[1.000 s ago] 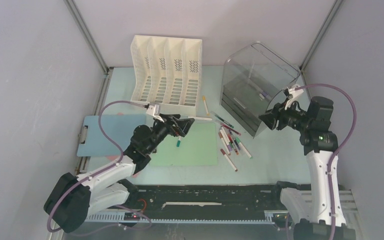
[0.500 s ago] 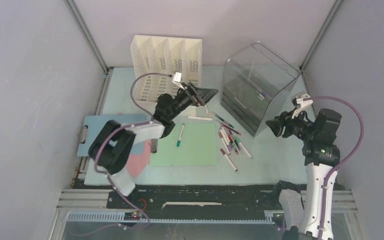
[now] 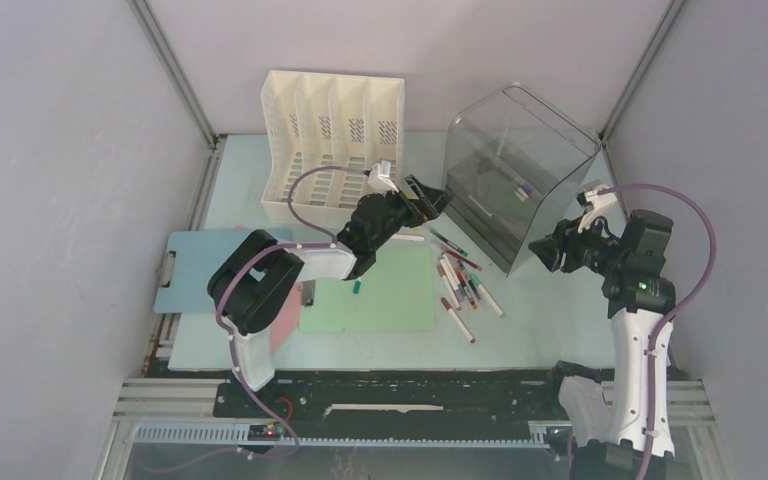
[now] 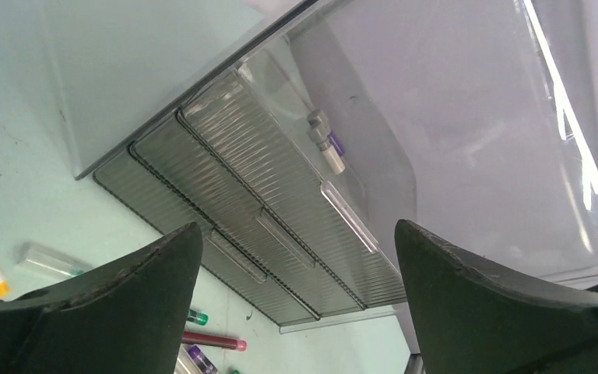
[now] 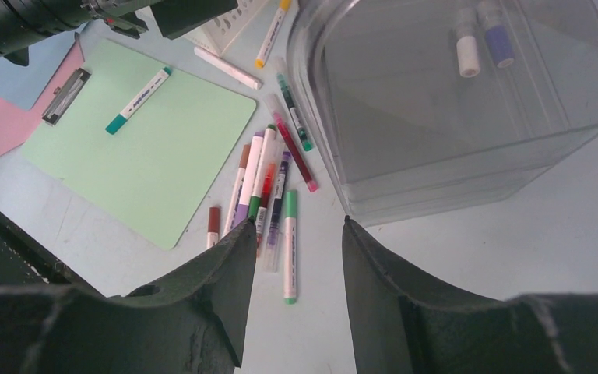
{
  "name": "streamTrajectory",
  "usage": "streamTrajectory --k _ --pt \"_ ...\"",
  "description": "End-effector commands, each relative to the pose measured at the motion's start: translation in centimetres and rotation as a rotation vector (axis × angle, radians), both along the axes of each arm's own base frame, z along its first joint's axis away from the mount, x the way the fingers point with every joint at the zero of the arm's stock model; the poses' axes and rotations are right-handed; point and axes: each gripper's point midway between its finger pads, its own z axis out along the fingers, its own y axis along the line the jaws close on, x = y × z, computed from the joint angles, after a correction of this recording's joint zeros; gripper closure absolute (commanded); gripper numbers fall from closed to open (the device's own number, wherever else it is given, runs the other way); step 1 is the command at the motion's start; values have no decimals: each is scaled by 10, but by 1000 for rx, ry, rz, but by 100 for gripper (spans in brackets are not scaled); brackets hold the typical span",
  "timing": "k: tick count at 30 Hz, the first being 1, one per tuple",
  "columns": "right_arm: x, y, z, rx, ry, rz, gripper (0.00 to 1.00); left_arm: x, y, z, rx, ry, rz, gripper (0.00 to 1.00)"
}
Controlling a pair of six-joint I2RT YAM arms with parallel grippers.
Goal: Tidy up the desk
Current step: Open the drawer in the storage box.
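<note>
The desk (image 3: 550, 310) is a pale mint-green tabletop. Several loose markers (image 3: 465, 285) lie on it between a green clipboard (image 3: 380, 295) and a clear plastic container (image 3: 515, 165). My left gripper (image 3: 430, 195) is open and empty, reaching towards the container's lower front (image 4: 280, 195); a purple-capped marker (image 4: 328, 144) lies inside. In its own view the left gripper (image 4: 297, 227) frames that front. My right gripper (image 3: 538, 248) hovers right of the marker pile, open and empty. Below the right gripper (image 5: 300, 224) lies bare tabletop. A teal-capped marker (image 5: 138, 100) rests on the clipboard (image 5: 156, 148).
A white slotted file rack (image 3: 332, 140) stands at the back left. A blue clipboard (image 3: 195, 265) and a pink sheet (image 3: 280, 330) lie at the left edge. A yellow-tipped marker (image 5: 271, 33) and a white one (image 5: 227, 68) lie near the rack. Grey walls close in three sides.
My left arm has stretched out from above the green clipboard, back and to the right, up to the clear container. The right gripper has shifted only slightly beside the container.
</note>
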Motion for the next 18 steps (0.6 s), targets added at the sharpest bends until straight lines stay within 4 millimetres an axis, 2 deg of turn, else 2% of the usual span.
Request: streamTrajectory --k 1,4,6,11,18 --pt "4 -2 5 -22 -19 0 48 12 -2 -12 72 9 105 0" --pt "4 -6 5 -22 -18 -13 48 7 -14 -18 59 12 72 0" --pt "4 -8 5 -21 -17 -21 48 4 -22 -21 41 17 38 5" --pt "5 -9 4 -18 -12 -24 48 0 -35 -31 5 42 -6 29" --pt "5 -9 3 -16 -11 -22 48 -4 -49 -32 -17 48 -51 34"
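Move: The lower drawer handle of the storage box is about 9 cm to the right of my left hand, some 4 cm ahead and 6 cm below it. On the table, about 10 cm below this hand, the teal marker lies roughly 2 cm right and 4 cm back, and the dark red pen about 6 cm right and 8 cm back. From my right hand, that handle is some 15 cm left, 10 cm ahead and 10 cm lower. I sink my left hand about 6 cm in front of the storage box's drawer fronts and ease it some 3 cm to the right, towards the lower handles, tipping the fingertips slightly down. On the way I draw the wide-open fingers in to about two-thirds open. They still have a gap to cross and touch nothing yet. ##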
